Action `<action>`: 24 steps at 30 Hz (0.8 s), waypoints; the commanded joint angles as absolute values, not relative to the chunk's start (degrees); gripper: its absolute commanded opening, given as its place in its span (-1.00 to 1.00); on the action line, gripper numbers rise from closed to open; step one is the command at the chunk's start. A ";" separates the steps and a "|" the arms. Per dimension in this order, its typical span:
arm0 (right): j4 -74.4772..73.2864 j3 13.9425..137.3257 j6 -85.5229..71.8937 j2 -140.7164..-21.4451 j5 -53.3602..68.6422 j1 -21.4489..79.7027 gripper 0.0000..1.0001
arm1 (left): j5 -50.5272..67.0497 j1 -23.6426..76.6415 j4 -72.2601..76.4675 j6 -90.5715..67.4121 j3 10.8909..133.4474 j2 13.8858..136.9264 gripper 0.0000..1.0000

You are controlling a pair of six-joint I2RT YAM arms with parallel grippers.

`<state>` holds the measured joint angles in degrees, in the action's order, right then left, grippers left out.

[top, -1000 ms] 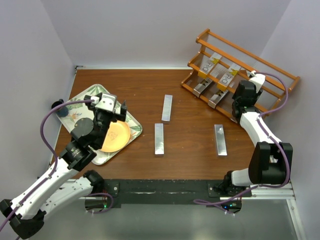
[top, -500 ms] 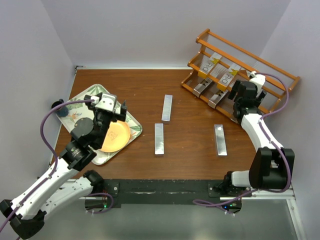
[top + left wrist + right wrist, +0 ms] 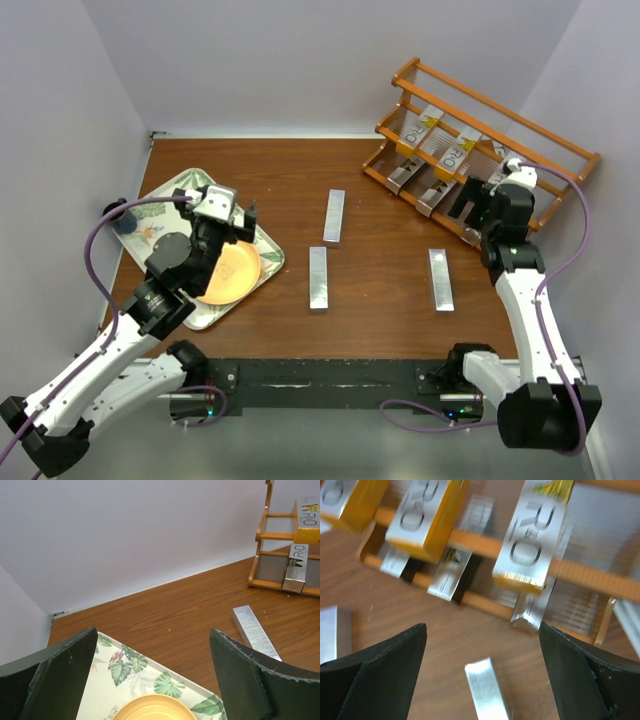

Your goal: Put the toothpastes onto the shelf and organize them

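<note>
The orange-brown shelf [image 3: 500, 115] stands at the back right, with several silver toothpastes on its tiers, among them three with gold ends [image 3: 455, 150] [image 3: 532, 535]. Three more toothpastes lie flat on the table: two near the middle [image 3: 334, 216] [image 3: 318, 277] and one to the right [image 3: 440, 279]. My right gripper [image 3: 467, 205] [image 3: 482, 627] is open and empty just in front of the shelf's lower rail [image 3: 480, 540], above the right-hand carton [image 3: 487, 690]. Over the tray, my left gripper [image 3: 222, 222] [image 3: 154, 632] is open and empty.
A leaf-patterned tray [image 3: 165, 200] [image 3: 125, 665] at the left holds an orange plate [image 3: 228, 272] [image 3: 155, 714]. A dark blue round object [image 3: 125, 218] sits at the tray's left edge. Walls close in the table on the left, back and right.
My right gripper has opened wide and drawn back a little from the shelf toward the near side. The left arm has barely moved.
</note>
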<state>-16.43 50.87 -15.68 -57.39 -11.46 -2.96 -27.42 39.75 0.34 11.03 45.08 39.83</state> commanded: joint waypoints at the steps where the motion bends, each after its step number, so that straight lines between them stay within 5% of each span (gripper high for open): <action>1: -24.60 45.45 -18.37 -51.44 -1.68 -3.08 0.96 | -26.54 39.38 2.37 9.49 44.65 40.08 0.99; 12: -33.66 34.47 -21.53 -46.05 1.58 -3.08 0.96 | -26.10 39.29 2.20 9.40 44.65 40.52 0.99; 24: -30.50 31.99 -22.50 -55.01 2.38 -1.50 0.96 | -25.84 39.02 2.02 9.32 44.74 40.61 0.99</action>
<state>-32.67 33.30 -21.37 -53.36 1.54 -2.61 -26.26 39.38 0.30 10.85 45.08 40.66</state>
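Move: The right gripper, empty and open, has to reach the lone toothpaste on the table at the right: about 8 cm back, 5 cm to its left and some 21 cm below. The toothpaste just set on the shelf lies about 9 cm ahead, 7 cm right and 5 cm lower; the next one on that tier is 14 cm ahead, 3 cm left, 5 cm lower. From the left hand, the table toothpaste is about 50 cm right, 2 cm back and 33 cm below. Bring the right gripper down about 16 cm while drawing it back some 10 cm and 5 cm to the left, away from the shelf and over the lone toothpaste on the table. Tip the fingers down by some 30 degrees as it sinks, and ease off the backward travel near the end so that it finishes mostly descending. Keep the fingers wide open, stopping just short of the box. ##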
